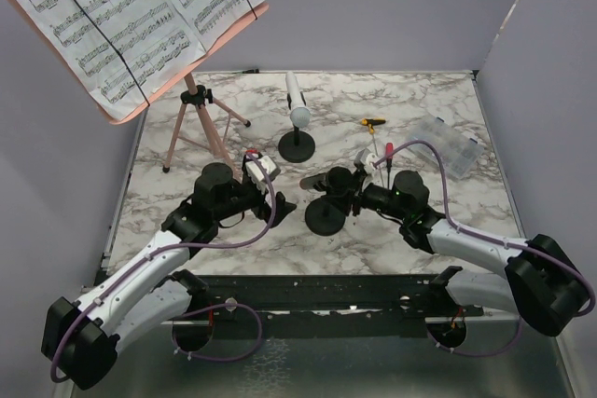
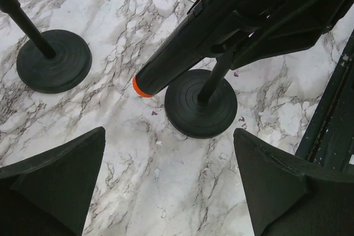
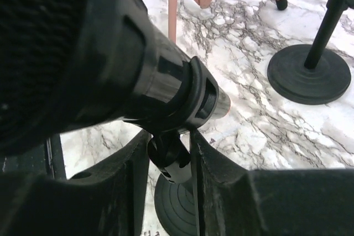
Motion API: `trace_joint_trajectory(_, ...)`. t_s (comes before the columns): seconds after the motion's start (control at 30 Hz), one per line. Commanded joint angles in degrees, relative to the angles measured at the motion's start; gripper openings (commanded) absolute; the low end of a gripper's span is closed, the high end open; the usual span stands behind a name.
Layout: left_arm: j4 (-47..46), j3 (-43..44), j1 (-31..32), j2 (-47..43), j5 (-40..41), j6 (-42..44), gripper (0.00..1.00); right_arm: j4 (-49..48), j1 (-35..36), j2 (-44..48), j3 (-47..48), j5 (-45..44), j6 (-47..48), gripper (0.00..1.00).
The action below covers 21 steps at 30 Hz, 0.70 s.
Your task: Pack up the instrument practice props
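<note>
The black microphone (image 1: 322, 180) sits tilted in the clip of a black round-based holder (image 1: 324, 217) at mid-table. My right gripper (image 1: 349, 195) is opening around that holder's swivel joint (image 3: 171, 161) just under the microphone (image 3: 83, 53). My left gripper (image 1: 281, 202) is open and empty just left of the holder's base (image 2: 201, 103), well above the table; the microphone's orange-ringed end (image 2: 142, 88) points toward it. The white microphone (image 1: 297, 100) stands on the second holder (image 1: 297, 146) behind. The pink tripod music rest (image 1: 191, 114) holds the sheet-music pages (image 1: 131, 16) at far left.
A red-handled screwdriver (image 1: 385, 154) and a small yellow-and-black tool (image 1: 373, 123) lie right of centre, and the clear compartment box (image 1: 451, 144) is at far right. Grey walls enclose the marble table (image 1: 233, 230) on the left, back and right.
</note>
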<state>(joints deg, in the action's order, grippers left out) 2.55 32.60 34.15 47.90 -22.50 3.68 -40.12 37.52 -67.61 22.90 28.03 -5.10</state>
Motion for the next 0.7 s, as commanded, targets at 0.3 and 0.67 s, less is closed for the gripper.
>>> trace_joint_trajectory(0.3, -6.4, 4.1, 0.2, 6.6, -5.8, 4.2, 0.99, 16.6, 0.5, 10.6, 0.8, -1.0, 0.2, 0.54)
trace_joint_trajectory(0.67, -9.1, 7.2, 0.5, 12.8, -10.5, 4.0, 0.99, 30.7, 0.5, 25.8, 5.8, -12.1, -5.7, 0.77)
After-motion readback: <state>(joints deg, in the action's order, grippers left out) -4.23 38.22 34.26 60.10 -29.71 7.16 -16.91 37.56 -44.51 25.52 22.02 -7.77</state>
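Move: The black microphone's middle lies about 11 cm to the right of the left hand, 6 cm ahead and roughly 2 cm lower; its orange-ringed tail points at that hand. The right hand still has its fingers around the clip neck, with the microphone's middle some 4 cm above, 2 cm left and level fore and aft. The white microphone stand is about 25 cm beyond the black one and 10 cm left of it. The red screwdriver lies roughly 20 cm ahead and 21 cm right of the right hand. Backing off to the right, the right hand spreads its fingers well apart and comes free of the black microphone's clip neck, dipping slightly and drawing back before it rises, to end about 6 cm higher and 4 cm farther right. The left hand meanwhile eases some 4 cm right and forward, fingers wide open, towards the microphone's tail, turning slightly clockwise without closing. ##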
